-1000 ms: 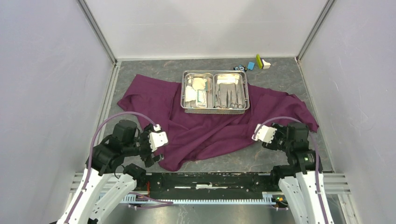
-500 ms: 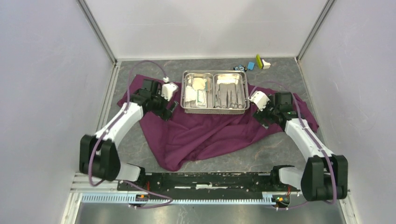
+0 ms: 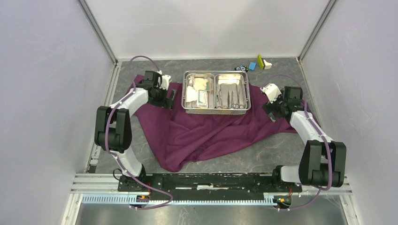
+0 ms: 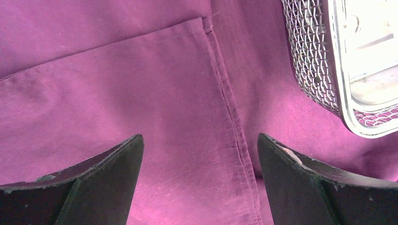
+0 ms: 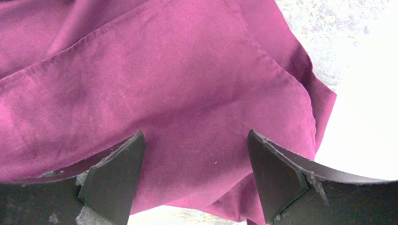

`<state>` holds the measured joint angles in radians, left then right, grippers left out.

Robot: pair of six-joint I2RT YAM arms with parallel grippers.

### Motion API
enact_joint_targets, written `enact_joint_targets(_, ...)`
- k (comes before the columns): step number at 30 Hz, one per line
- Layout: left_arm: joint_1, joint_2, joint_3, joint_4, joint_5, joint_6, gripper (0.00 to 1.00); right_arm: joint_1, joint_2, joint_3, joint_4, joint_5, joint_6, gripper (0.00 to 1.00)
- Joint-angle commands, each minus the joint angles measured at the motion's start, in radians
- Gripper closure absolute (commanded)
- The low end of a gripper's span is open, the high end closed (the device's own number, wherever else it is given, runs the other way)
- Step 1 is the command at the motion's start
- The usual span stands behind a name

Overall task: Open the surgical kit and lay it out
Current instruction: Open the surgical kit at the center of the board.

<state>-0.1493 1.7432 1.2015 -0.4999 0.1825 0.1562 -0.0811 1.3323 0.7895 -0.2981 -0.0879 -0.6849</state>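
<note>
The plum-purple cloth (image 3: 211, 131) lies spread and rumpled on the table, with the steel two-compartment tray (image 3: 216, 110) standing on its far half. Gauze pads (image 3: 201, 84) and a white packet (image 3: 190, 95) fill the tray's left compartment. Slim steel instruments (image 3: 231, 98) lie in the right one. My left gripper (image 3: 170, 99) hovers open just left of the tray. Its wrist view shows the left gripper (image 4: 199, 136) over the cloth's hem (image 4: 230, 103), beside the tray's mesh wall (image 4: 314, 70). My right gripper (image 3: 272, 110) stands open over the cloth right of the tray. The right gripper (image 5: 195, 132) has only cloth (image 5: 164, 70) below it.
Small blue (image 3: 252, 66) and yellow-green (image 3: 259, 61) blocks and a white piece (image 3: 267, 64) sit at the back right. Grey walls enclose the table on three sides. The black rail (image 3: 211, 180) with the arm bases runs along the near edge.
Both arms have stretched from near their bases out to the tray's two sides. The right gripper's jaws have spread wider. The tray has not moved.
</note>
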Motion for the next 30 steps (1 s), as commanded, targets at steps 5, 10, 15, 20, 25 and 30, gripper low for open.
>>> enact_joint_targets(5,-0.081,0.058,0.013,0.044,-0.148,-0.062,0.11,-0.050,0.028,0.054,0.007,-0.020,-0.006,0.13)
enact_joint_targets(10,-0.087,0.103,0.024,0.037,-0.215,-0.061,0.20,-0.062,0.016,0.048,-0.007,-0.022,-0.024,0.13)
enact_joint_targets(15,-0.088,0.116,0.023,0.028,-0.196,-0.046,0.45,-0.066,0.014,0.056,-0.019,-0.034,-0.021,0.13)
enact_joint_targets(20,-0.077,0.082,0.036,-0.003,-0.153,-0.033,0.78,-0.064,0.027,0.099,-0.062,-0.100,0.011,0.12)
enact_joint_targets(25,-0.040,-0.028,0.032,-0.006,-0.101,-0.047,0.98,-0.062,0.049,0.144,-0.061,-0.110,0.059,0.12)
enact_joint_targets(30,0.008,-0.135,0.007,0.015,-0.071,-0.061,0.98,-0.059,0.127,0.235,-0.029,-0.091,0.194,0.12)
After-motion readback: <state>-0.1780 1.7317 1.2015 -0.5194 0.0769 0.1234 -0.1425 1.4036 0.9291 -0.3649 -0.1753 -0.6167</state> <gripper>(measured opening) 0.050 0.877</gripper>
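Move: The folded-over hem of the kit's cloth runs almost under the left hand, about 5 cm below it, roughly 1 cm to its right and 1 cm back. The metal tray's middle is some 22 cm to that hand's right and 4 cm ahead. From the right hand, a hemmed corner of the cloth's right part lies about 12 cm ahead, 1 cm right and 7 cm down; the left hand's hem is about 45 cm left and 4 cm ahead. Pinching the cloth's hem is the left hand's work: it sinks about 4.5 cm onto it, easing slightly right and tilting some 10 degrees, shuts its wide-open fingers on the edge, then lifts straight back up as far. The right hand, open and empty, drifts 2 cm right over the cloth, then goes forward and up about 2 cm each, towards the hemmed corner. ##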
